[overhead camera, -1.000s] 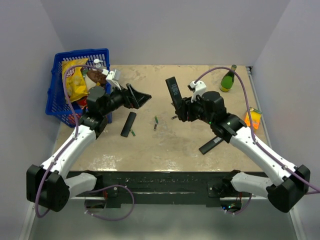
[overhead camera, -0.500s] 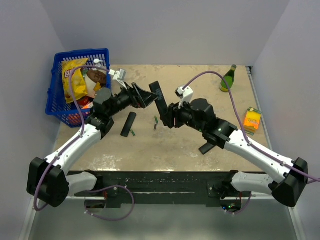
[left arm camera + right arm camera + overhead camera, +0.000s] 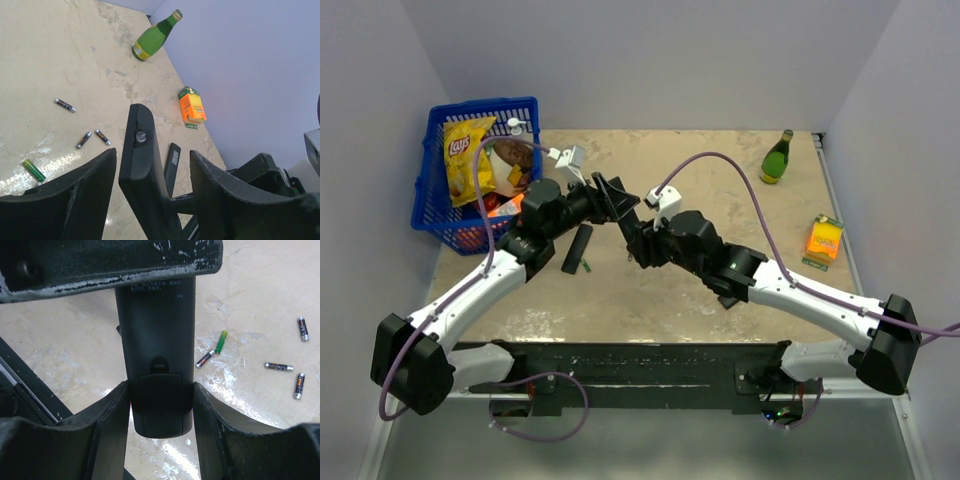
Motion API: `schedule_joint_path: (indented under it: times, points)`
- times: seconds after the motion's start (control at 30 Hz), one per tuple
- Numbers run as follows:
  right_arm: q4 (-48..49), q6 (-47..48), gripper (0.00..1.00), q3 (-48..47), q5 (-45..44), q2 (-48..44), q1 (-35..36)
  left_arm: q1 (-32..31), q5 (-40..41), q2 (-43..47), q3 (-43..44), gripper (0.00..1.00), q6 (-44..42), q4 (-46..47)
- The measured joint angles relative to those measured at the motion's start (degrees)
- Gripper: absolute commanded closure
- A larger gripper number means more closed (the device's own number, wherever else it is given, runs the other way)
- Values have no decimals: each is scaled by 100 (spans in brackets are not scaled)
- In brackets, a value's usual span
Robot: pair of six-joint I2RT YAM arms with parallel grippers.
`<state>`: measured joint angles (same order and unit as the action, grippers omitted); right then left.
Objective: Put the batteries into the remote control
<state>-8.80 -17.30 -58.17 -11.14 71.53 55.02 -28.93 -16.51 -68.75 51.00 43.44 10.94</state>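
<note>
My right gripper (image 3: 161, 385) is shut on the lower end of the remote control (image 3: 155, 330), a black bar held upright above the table. Its back faces the right wrist camera and its small battery cover (image 3: 159, 390) is on. My left gripper (image 3: 152, 152) is open. Its jaws stand either side of the remote control's (image 3: 142, 165) upper end, with gaps on both sides. From above, the left gripper (image 3: 615, 198) and right gripper (image 3: 636, 236) meet at mid-table. Several batteries (image 3: 279, 367) lie loose on the table, among them three dark batteries (image 3: 83, 140) and a green battery (image 3: 33, 170).
A blue basket (image 3: 435, 190) with snack bags stands at the far left. Another black remote (image 3: 577, 248) lies on the table under the left arm. A slim black bar (image 3: 172, 162) lies below the right arm. Far right are a green bottle (image 3: 776, 158) and an orange box (image 3: 823, 238).
The right arm has carried the remote control left to mid-table. The left gripper has moved right over its upper end, and its jaws have narrowed.
</note>
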Motion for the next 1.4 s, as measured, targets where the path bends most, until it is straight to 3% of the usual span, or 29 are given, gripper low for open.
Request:
schedule_joint_path:
  times: [0.23,0.67,0.93,0.97,1.0,1.07,1.1,1.2,1.23,1.3,1.4]
  points:
    - [90,-4,100,0,-199,35,28,-79,111,310,-216,48,50,4]
    - [221,-4,100,-2,-282,35,48,-127,70,302,-313,52,52,15]
    - [284,0,100,0,-280,114,48,-162,7,168,-297,84,31,28]
    - [308,0,98,-2,-284,138,48,-179,0,168,-271,90,20,20]
    - [332,-2,85,0,-284,162,48,-197,4,168,-247,99,-42,4]
    - [382,0,70,0,-282,166,48,-195,-2,168,-205,100,-125,-22]
    - [415,0,49,0,-280,166,48,-195,-2,168,-166,100,-184,-48]
    - [490,-57,28,0,-284,162,46,-197,-26,173,-96,100,-387,-81]
    - [494,-94,12,0,-280,160,46,-197,-17,188,-94,100,-496,-74]
    - [476,-260,2,0,-278,118,48,-197,57,256,-107,100,-730,-79]
    - [389,-560,2,0,-299,-52,57,-195,267,584,-262,100,-1040,-24]
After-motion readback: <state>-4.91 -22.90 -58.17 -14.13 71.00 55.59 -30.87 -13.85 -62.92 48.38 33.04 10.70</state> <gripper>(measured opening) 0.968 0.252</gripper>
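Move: The remote control, still pinched by its side edges near the battery-cover end in the right hand, slants up between the left hand's open fingers. Its middle lies about 3 cm back from and 2 cm below the left hand, and about 4 cm ahead of, 1 cm left of and 2 cm above the right. From the left hand, the green battery is some 25 cm below, 2 cm right; the left black remote is at table height, 15 cm left and 1 cm back. Drawing back about 1.5 cm and then dipping as much, the left hand closes its half-open fingers on the remote's two broad faces near the middle, then lifts a good 2 cm, tipping its fingertips up some 10 degrees. The right hand keeps its grip almost in place, creeping about 1 cm forward, and only once the left has closed does it open wide and rise slightly. ##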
